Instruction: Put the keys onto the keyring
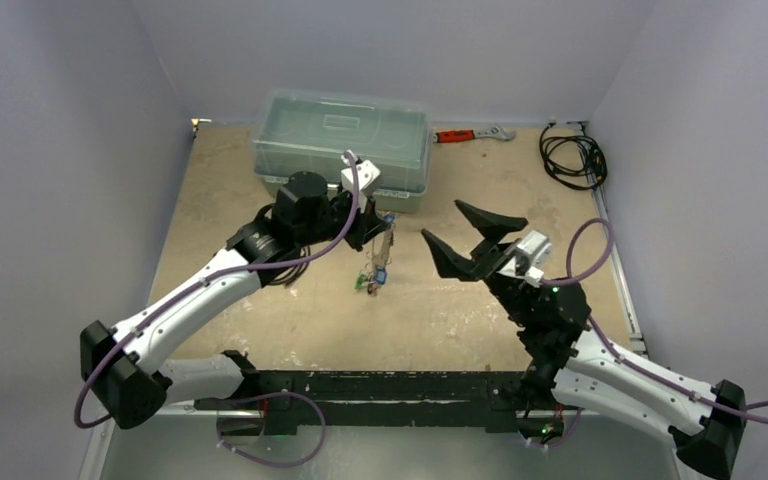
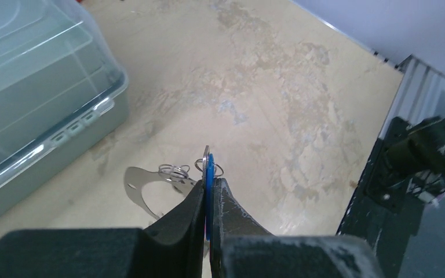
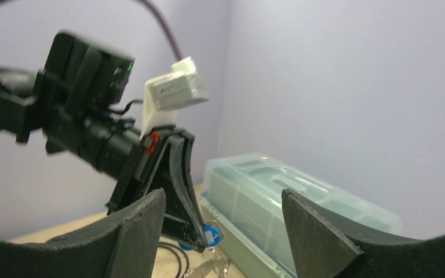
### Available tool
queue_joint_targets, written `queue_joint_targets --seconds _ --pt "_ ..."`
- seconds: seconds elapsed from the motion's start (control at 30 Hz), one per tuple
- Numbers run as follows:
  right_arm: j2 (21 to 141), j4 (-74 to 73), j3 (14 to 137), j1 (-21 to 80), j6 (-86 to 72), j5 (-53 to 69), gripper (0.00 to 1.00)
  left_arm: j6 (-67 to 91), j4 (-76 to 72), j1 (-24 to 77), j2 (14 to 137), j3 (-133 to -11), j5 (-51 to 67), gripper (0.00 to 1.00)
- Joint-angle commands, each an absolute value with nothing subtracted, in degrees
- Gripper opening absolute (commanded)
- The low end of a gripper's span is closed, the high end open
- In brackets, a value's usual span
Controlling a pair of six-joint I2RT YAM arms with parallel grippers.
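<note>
My left gripper point(image 2: 210, 182) is shut on the blue tag point(image 2: 209, 172) of a key, with a silver key blade edge-on beside it. The flat silver keyring point(image 2: 141, 186) hangs next to the fingers, joined by small wire split rings point(image 2: 172, 171). From above, the left gripper point(image 1: 380, 222) holds the bunch over the table, and the keyring point(image 1: 385, 250) dangles with green and blue tags point(image 1: 370, 282) at its lower end. My right gripper point(image 1: 445, 222) stands open just to the right of it, holding nothing. In the right wrist view the blue tag point(image 3: 210, 234) and hanging keys point(image 3: 215, 267) show between the wide-apart fingers point(image 3: 142, 226).
A translucent lidded plastic box point(image 1: 342, 140) stands at the back, close behind the left gripper. An orange-handled wrench point(image 1: 470, 133) lies to its right. A coiled black cable point(image 1: 570, 155) lies at the back right corner. Grey walls close in on the table on three sides.
</note>
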State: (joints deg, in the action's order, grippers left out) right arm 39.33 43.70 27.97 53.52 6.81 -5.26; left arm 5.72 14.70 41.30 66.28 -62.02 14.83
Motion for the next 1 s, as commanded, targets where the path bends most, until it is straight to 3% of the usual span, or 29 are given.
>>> queue_joint_targets --seconds 0.0,0.33,0.53,0.73,0.97 --pt "33.33 49.36 26.20 53.53 4.75 -21.11 0.78 13.87 2.07 41.70 72.91 -68.10 20.03 0.00" --pt "23.29 44.52 27.26 53.53 8.21 -32.87 0.79 15.26 -5.31 51.86 87.43 -81.88 15.08 0.00" --pt "23.17 42.39 26.03 53.53 6.88 -33.69 0.79 19.29 -13.03 50.82 82.40 -64.91 6.94 0.00" --pt "24.00 42.06 24.61 53.53 6.24 -33.87 0.80 20.12 -19.53 50.36 79.89 -44.69 11.91 0.00" --pt "26.29 43.21 24.52 53.53 5.36 -32.94 0.80 17.79 -13.40 50.29 75.78 -36.59 6.56 0.00"
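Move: The left hand already pinches the blue tag, with the keyring and its keys hanging straight beneath, middle roughly 9 cm down. The bare table spot for them lies about 12 cm to its right, 2 cm back and 25 cm down; the cable coil is some 10 cm ahead and 26 cm left, the box about 31 cm ahead and 11 cm left. From the open right hand that spot is about 3 cm ahead, 2 cm right and 36 cm down. Still gripping the blue tag, the left hand swings about 14 cm to its right with a slight rise, swinging the hanging keyring out, then reverses and drops quickly by some 23 cm to the table, coming back about 10 cm left and 5 cm towards its base as the fingers tip further down. The empty right hand clears out of the way, moving about 12 cm to its right, first rising and then sinking again, while it turns some 20 degrees clockwise with its fingers staying wide open. ##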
